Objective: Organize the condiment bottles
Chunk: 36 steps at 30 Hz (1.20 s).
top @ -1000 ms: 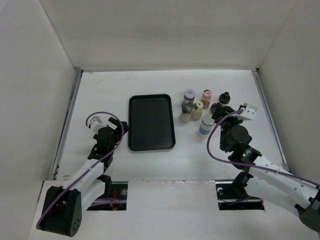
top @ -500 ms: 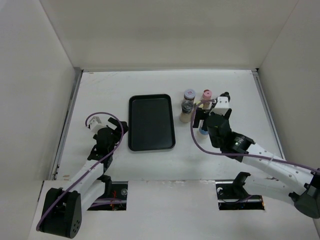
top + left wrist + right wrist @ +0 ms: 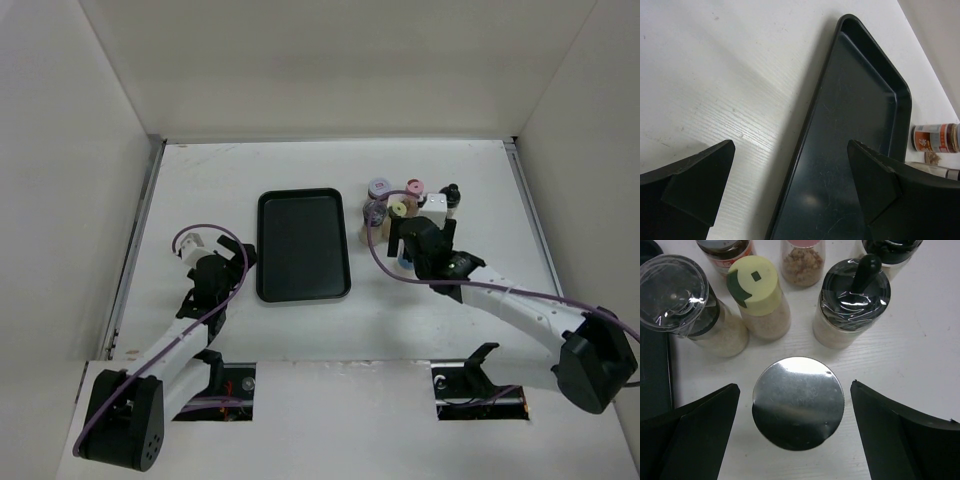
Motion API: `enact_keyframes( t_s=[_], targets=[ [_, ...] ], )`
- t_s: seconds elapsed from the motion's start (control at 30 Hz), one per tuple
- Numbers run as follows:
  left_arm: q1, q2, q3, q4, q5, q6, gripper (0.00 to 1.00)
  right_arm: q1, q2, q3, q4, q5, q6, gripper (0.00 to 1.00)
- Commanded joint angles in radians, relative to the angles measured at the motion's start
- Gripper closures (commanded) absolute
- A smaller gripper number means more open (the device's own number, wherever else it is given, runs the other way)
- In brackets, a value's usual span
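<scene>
The condiment bottles stand in a cluster right of the black tray (image 3: pixel 303 245). In the top view I see purple (image 3: pixel 379 187), pink (image 3: pixel 414 186), clear (image 3: pixel 375 212), yellow (image 3: pixel 398 208) and black (image 3: pixel 452 192) lids. My right gripper (image 3: pixel 408 248) hangs over the cluster's near side. In the right wrist view it (image 3: pixel 794 390) is open around a silver-lidded bottle (image 3: pixel 798 402), with a gap on each side. Behind that stand the yellow-lidded (image 3: pixel 757 280), clear-lidded (image 3: pixel 675 290) and black-knobbed (image 3: pixel 855 287) bottles. My left gripper (image 3: pixel 230 263) is open at the tray's left edge (image 3: pixel 805 150), holding nothing.
White walls enclose the table on the left, back and right. The tray holds nothing. In the left wrist view a labelled jar (image 3: pixel 937 137) shows beyond the tray's far rim. The bottles stand close together, with narrow gaps between them.
My right arm swung left from beside the cluster to above it, and its jaws opened wide, coming down around the silver-lidded bottle. The left arm has not moved.
</scene>
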Motion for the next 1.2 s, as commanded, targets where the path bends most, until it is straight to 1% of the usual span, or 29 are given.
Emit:
enact_keyframes(
  t_s=[0.0,0.03,0.13,0.17,0.27,0.33,0.37,0.43,0.57,0.63,0.7,0.8,0.9,1.07,1.17],
  targets=[
    [0.008,-0.022,-0.009,0.056,0.003,-0.008,0.00,-0.017,0.018,0.021,0.089,-0.025,0.023,0.00],
    [0.008,-0.020,-0.009,0.056,-0.002,-0.008,0.00,-0.025,0.026,0.015,0.095,-0.025,0.029,0.01],
    [0.008,-0.002,-0.006,0.056,0.009,-0.008,0.00,-0.033,0.038,-0.004,0.136,-0.027,0.034,0.10],
    [0.008,-0.002,-0.006,0.056,0.013,-0.009,0.00,-0.033,0.041,-0.008,0.156,-0.022,0.028,0.16],
    [0.008,-0.002,-0.008,0.065,0.001,-0.011,0.00,-0.027,0.038,-0.010,0.181,-0.007,0.012,0.36],
    [0.008,0.010,-0.008,0.073,0.010,-0.011,0.00,-0.019,0.021,-0.004,0.187,0.014,0.002,0.46],
    [0.008,0.009,-0.008,0.067,0.016,-0.011,0.00,-0.005,0.015,0.008,0.178,0.014,-0.010,0.50],
    [0.008,-0.009,-0.011,0.070,0.012,-0.011,0.00,0.038,-0.009,0.042,0.149,0.028,-0.040,0.54],
    [0.018,-0.029,-0.018,0.061,-0.005,-0.015,0.00,0.122,-0.060,0.119,0.109,0.025,-0.060,0.57],
    [0.041,-0.057,-0.028,0.047,0.003,-0.031,0.00,0.174,-0.045,0.149,0.157,-0.007,-0.072,0.57],
    [0.064,-0.088,-0.041,0.038,-0.006,-0.050,0.00,0.214,0.007,0.182,0.236,-0.063,-0.084,0.56],
    [0.084,-0.098,-0.052,0.036,0.006,-0.061,0.00,0.246,0.150,0.276,0.320,-0.139,-0.098,0.56],
    [0.090,-0.108,-0.054,0.018,0.026,-0.064,0.00,0.246,0.350,0.425,0.397,-0.199,-0.145,0.56],
    [0.090,-0.082,-0.051,0.019,0.033,-0.063,0.00,0.217,0.660,0.750,0.412,-0.266,-0.190,0.57],
    [0.086,-0.079,-0.054,0.028,0.030,-0.060,0.00,0.202,0.817,0.930,0.414,-0.303,-0.207,0.56]
  ],
)
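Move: The silver-lidded condiment bottle stands between the right gripper's open fingers, its middle about 1 cm ahead and 5 cm below. About 8 cm ahead of that hand stand the yellow-capped bottle, 4 cm left, and the black-knobbed bottle, 4 cm right. The clear-wrapped jar is 7 cm ahead and 9 cm left, and the black tray's middle some 27 cm left and 7 cm ahead. From the left gripper the silver-lidded bottle is roughly 45 cm right, about level in reach. Ease the right gripper about 1 cm forward and pinch the silver-lidded bottle near its top. Lift it some 7 cm, backing slightly first, then swing it left about 28 cm and 10 cm forward over the tray, turning about 30 degrees counter-clockwise and sinking 3 cm near the end, grip kept. Let the open left gripper shift 2 cm left. ##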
